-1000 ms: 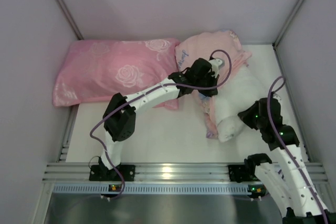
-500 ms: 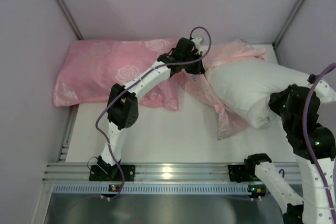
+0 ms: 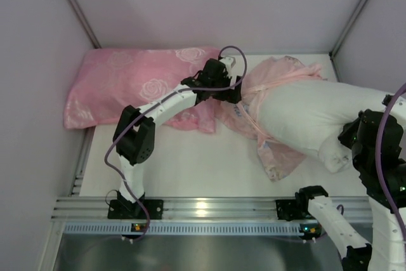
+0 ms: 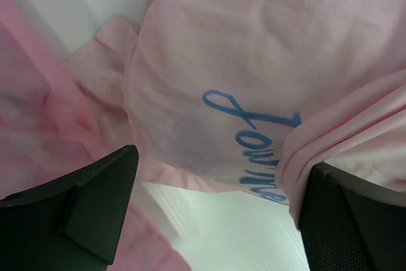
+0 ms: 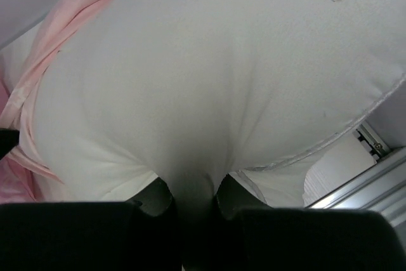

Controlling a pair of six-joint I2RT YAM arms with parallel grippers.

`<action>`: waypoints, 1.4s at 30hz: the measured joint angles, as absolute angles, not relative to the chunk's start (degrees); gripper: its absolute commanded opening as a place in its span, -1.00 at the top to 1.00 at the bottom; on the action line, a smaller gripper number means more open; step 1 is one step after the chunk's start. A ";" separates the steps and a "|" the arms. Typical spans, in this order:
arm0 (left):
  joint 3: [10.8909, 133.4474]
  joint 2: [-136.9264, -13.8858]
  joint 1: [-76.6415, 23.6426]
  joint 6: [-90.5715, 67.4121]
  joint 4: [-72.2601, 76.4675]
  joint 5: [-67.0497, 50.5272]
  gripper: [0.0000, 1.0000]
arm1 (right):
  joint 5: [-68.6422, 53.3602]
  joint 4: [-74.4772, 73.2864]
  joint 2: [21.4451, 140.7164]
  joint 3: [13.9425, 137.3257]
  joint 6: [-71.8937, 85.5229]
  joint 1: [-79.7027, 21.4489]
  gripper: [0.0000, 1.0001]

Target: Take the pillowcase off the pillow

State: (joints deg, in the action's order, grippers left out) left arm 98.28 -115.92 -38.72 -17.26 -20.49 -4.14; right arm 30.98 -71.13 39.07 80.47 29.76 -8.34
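Note:
The pale pink pillowcase [image 3: 279,75], inside out with blue lettering, bunches around the far left end of the white pillow [image 3: 311,115]. Most of the pillow is bare and stretches to the right. My right gripper [image 3: 342,152] is shut on a pinch of the pillow's near end, seen close up in the right wrist view [image 5: 193,204]. My left gripper [image 3: 233,101] hovers at the pillowcase's left edge. In the left wrist view it [image 4: 216,214] stands open, with the pillowcase [image 4: 254,55] just beyond it and a fold brushing its right finger [image 4: 355,220].
A pink rose-patterned pillow [image 3: 133,87] lies at the back left against the wall, under my left arm. Enclosure walls close in on the left, back and right. A metal rail [image 3: 209,207] runs along the near edge.
My left gripper has opened and let go of the pillowcase. My right arm has pulled the pillow farther right and nearer, baring more white pillow.

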 measured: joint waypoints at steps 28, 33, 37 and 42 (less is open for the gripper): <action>95.11 -118.43 -34.57 -24.93 -14.17 -20.69 1.00 | 30.76 -82.19 51.79 106.37 21.96 -8.43 1.00; 95.24 -111.96 -35.83 -25.50 -19.59 -7.51 1.00 | 36.53 -84.53 55.20 115.98 20.97 -10.92 1.00; 96.75 -109.38 -36.34 -25.10 -20.82 -5.45 1.00 | 39.94 -85.56 55.59 122.19 21.26 -14.59 1.00; 100.44 -111.26 -37.06 -24.69 -22.74 -2.57 1.00 | 43.11 -87.11 55.18 125.14 22.48 -19.20 1.00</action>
State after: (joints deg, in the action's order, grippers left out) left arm 100.44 -111.26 -37.06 -24.69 -22.74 -2.57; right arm 43.11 -87.11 55.18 125.14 22.48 -19.20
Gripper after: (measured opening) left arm 0.016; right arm 0.105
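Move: My left hand is wide open just over the pillowcase; the fold to pinch lies some 4 cm back, straight in line sideways, and about 4 cm lower. The white pillow's middle is roughly 28 cm to this hand's right and 8 cm back, about level; the rose pillow is some 31 cm left, 2 cm ahead, 8 cm lower. From my right hand the fold lies about 20 cm ahead, 32 cm left and 24 cm below. I swing my left hand left and back, then bring it down and back to the right, turning clockwise and shutting its fingers on the pillowcase fold. Keeping that pinch, I lift it about 9 cm and forward some 5, turning it back counter-clockwise. My right hand keeps the white pillow's corner, eases slightly back, waits, then hoists it about 14 cm. ##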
